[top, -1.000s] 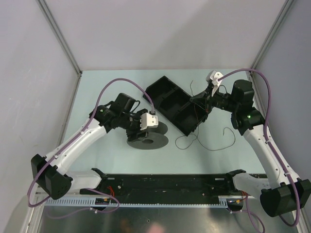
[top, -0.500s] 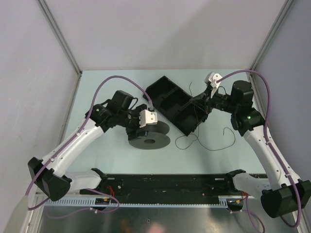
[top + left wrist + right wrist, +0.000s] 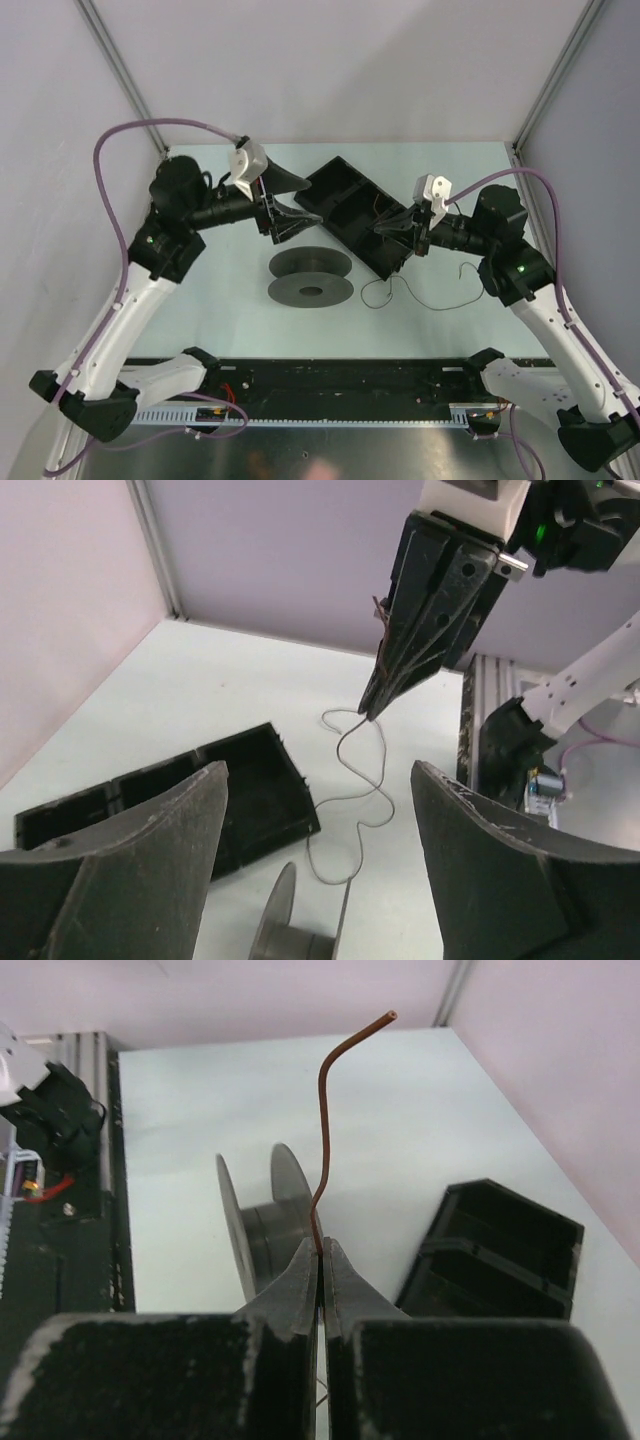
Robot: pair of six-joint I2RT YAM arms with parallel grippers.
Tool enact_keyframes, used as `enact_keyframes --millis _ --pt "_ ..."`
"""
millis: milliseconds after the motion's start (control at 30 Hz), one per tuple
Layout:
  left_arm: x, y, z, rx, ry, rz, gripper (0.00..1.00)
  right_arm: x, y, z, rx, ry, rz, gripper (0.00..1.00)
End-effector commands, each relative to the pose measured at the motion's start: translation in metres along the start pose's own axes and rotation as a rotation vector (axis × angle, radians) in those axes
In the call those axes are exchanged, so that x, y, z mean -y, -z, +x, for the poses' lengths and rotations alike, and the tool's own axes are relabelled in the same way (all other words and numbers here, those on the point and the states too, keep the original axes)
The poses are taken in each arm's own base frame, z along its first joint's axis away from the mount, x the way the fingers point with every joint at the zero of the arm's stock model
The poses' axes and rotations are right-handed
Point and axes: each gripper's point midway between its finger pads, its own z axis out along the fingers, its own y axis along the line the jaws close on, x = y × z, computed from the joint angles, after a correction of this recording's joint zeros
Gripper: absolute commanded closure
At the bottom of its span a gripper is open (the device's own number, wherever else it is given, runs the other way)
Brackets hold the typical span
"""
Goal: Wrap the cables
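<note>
The cable point(image 3: 437, 307) is a thin wavy wire lying on the pale table right of the dark grey spool point(image 3: 310, 278). My right gripper point(image 3: 380, 230) hangs over the black tray's corner, shut on one end of the cable. In the right wrist view a short brown tip of the cable point(image 3: 324, 1110) sticks up from the closed right gripper point(image 3: 322, 1245), with the spool point(image 3: 255, 1222) behind it. My left gripper point(image 3: 318, 200) is raised above the table, open and holding nothing. In the left wrist view the left gripper point(image 3: 318, 772) faces the right gripper point(image 3: 374, 708), and the cable point(image 3: 350, 810) hangs down from there.
A black compartment tray point(image 3: 350, 205) lies at an angle behind the spool, between the two grippers. Purple hoses point(image 3: 130, 135) loop over both arms. The black base plate and metal rail point(image 3: 340, 380) run along the near edge. Grey walls close in the back and both sides.
My left gripper has come away from the spool, risen and swung back, and now points right. The right gripper has moved slightly left and down, still holding the cable. The spool has barely moved.
</note>
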Motion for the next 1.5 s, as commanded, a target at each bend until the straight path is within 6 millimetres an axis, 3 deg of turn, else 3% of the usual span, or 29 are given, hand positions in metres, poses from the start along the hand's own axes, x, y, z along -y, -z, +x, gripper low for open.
enact_keyframes --millis 0,167,667,967,1200,1467 --pt "0.023 -0.008 -0.046 0.319 0.121 0.091 0.23 -0.008 -0.004 -0.034 0.111 -0.004 -0.002 1.0" --pt "0.034 -0.023 -0.039 0.352 0.194 0.134 0.29 -0.013 -0.008 -0.048 0.159 -0.047 -0.009 1.0" --pt "0.045 -0.053 -0.033 0.382 0.262 0.2 0.46 -0.024 -0.023 -0.049 0.166 -0.119 -0.059 1.0" --pt "0.052 -0.063 -0.026 0.365 0.276 0.217 0.48 -0.028 -0.027 -0.049 0.166 -0.11 -0.075 1.0" --pt "0.05 -0.068 -0.017 0.354 0.295 0.202 0.64 -0.03 -0.027 -0.047 0.159 -0.105 -0.079 1.0" --pt "0.051 -0.069 -0.01 0.34 0.304 0.206 0.71 -0.03 -0.027 -0.045 0.154 -0.097 -0.076 1.0"
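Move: The cable's upright free end, poking out of the right fingers, lies about 13 cm to the right of the open left hand, level in forward reach and some 3 cm lower. The spool, standing on edge, is roughly below the left hand, 3 cm ahead and 33 cm down; the black tray is about 19 cm ahead, 11 cm right and 39 cm down. From the right hand the cable end rises about 3 cm above the fingertips, a centimetre ahead and left. The left hand reaches about 8 cm right and drifts some 3 cm back towards the cable end, its fingertips tilting up by about 20 degrees and swinging slightly clockwise while the fingers narrow from wide open to about a third, lined up on either side of the cable but not shut on it. The right hand keeps its pinch and brings the cable to meet them, left, up and a little back, its fingertips tipping up slightly, then both hands ease off with their tips close together. ##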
